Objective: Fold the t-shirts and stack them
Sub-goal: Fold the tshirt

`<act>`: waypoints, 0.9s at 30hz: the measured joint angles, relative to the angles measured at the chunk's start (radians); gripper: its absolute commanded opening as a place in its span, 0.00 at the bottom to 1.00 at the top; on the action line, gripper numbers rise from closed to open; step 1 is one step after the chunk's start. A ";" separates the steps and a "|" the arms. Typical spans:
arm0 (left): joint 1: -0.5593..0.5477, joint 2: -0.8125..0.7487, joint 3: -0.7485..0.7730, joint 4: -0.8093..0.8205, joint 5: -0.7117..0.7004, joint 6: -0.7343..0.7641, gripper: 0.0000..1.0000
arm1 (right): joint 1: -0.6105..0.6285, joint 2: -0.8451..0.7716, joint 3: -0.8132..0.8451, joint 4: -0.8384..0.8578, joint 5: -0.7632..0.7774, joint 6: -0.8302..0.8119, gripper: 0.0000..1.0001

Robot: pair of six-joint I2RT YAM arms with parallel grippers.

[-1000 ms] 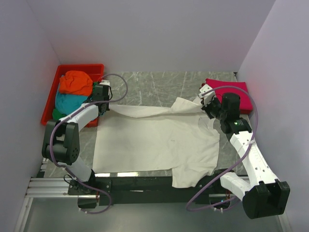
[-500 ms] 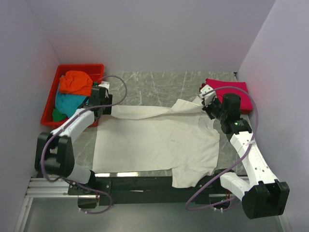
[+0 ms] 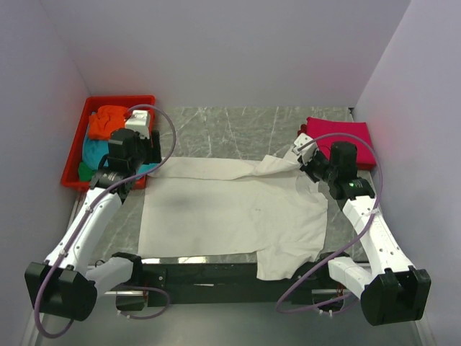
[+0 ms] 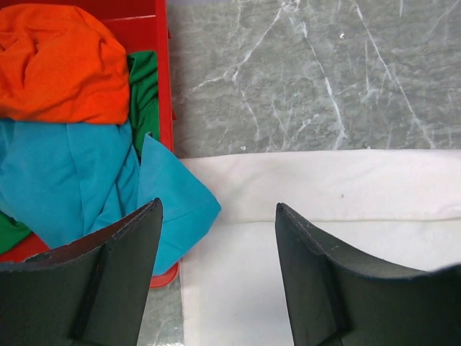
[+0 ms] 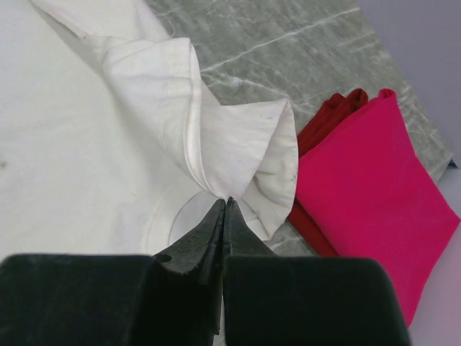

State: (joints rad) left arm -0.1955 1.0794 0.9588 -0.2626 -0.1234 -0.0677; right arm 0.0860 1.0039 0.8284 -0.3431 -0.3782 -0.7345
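The large cream-white t-shirt (image 3: 230,209) lies spread on the marble table, its far edge folded over toward me as a band (image 4: 324,187). My left gripper (image 4: 220,205) hangs open above the shirt's far left corner (image 3: 144,155), with nothing between its fingers. My right gripper (image 5: 225,200) is shut on a bunched fold of the cream-white shirt at its far right corner (image 3: 306,155), held a little off the table. A folded magenta-pink shirt (image 5: 374,194) lies just right of it, on a red one (image 5: 328,119).
A red plastic tray (image 3: 122,101) at the far left holds a crumpled orange shirt (image 4: 57,65), a teal shirt (image 4: 72,180) spilling over the rim, and some green cloth (image 4: 144,94). Purple walls close in both sides. The shirt's near sleeve hangs over the front edge (image 3: 277,267).
My left gripper has opened, let go of the shirt's far left corner and lifted back. The folded band now lies flat there. The right gripper stays shut on its fold.
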 measured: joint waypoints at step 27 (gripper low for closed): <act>-0.001 -0.232 -0.179 -0.035 0.128 -0.053 0.70 | 0.000 -0.014 -0.064 -0.458 -0.092 -0.344 0.65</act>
State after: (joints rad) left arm -0.1963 0.8478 0.7799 -0.2977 0.0044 -0.1207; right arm 0.0864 0.9894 0.7643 -0.8009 -0.4698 -1.0790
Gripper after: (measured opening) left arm 0.700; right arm 0.650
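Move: The right hand, shut on the white t-shirt's sleeve end, has the spot where that end will be laid about 12 cm back, straight behind it, and some 12 cm below on the shirt. The red folded stack sits roughly 9 cm ahead and 13 cm to its right, about 9 cm lower. For the open, empty left hand the laying spot is around 43 cm to the right, 14 cm back and 16 cm below. Back and down together, slowly at first and then faster, the right hand draws the pinched sleeve end some 10 cm towards the base and as far down onto the shirt, fingers tipping lower and turning counter-clockwise. Low over the cloth it opens wide and lets go, then starts forward and slightly up. The left hand eases back about 5 cm over the shirt's left end, still open. ##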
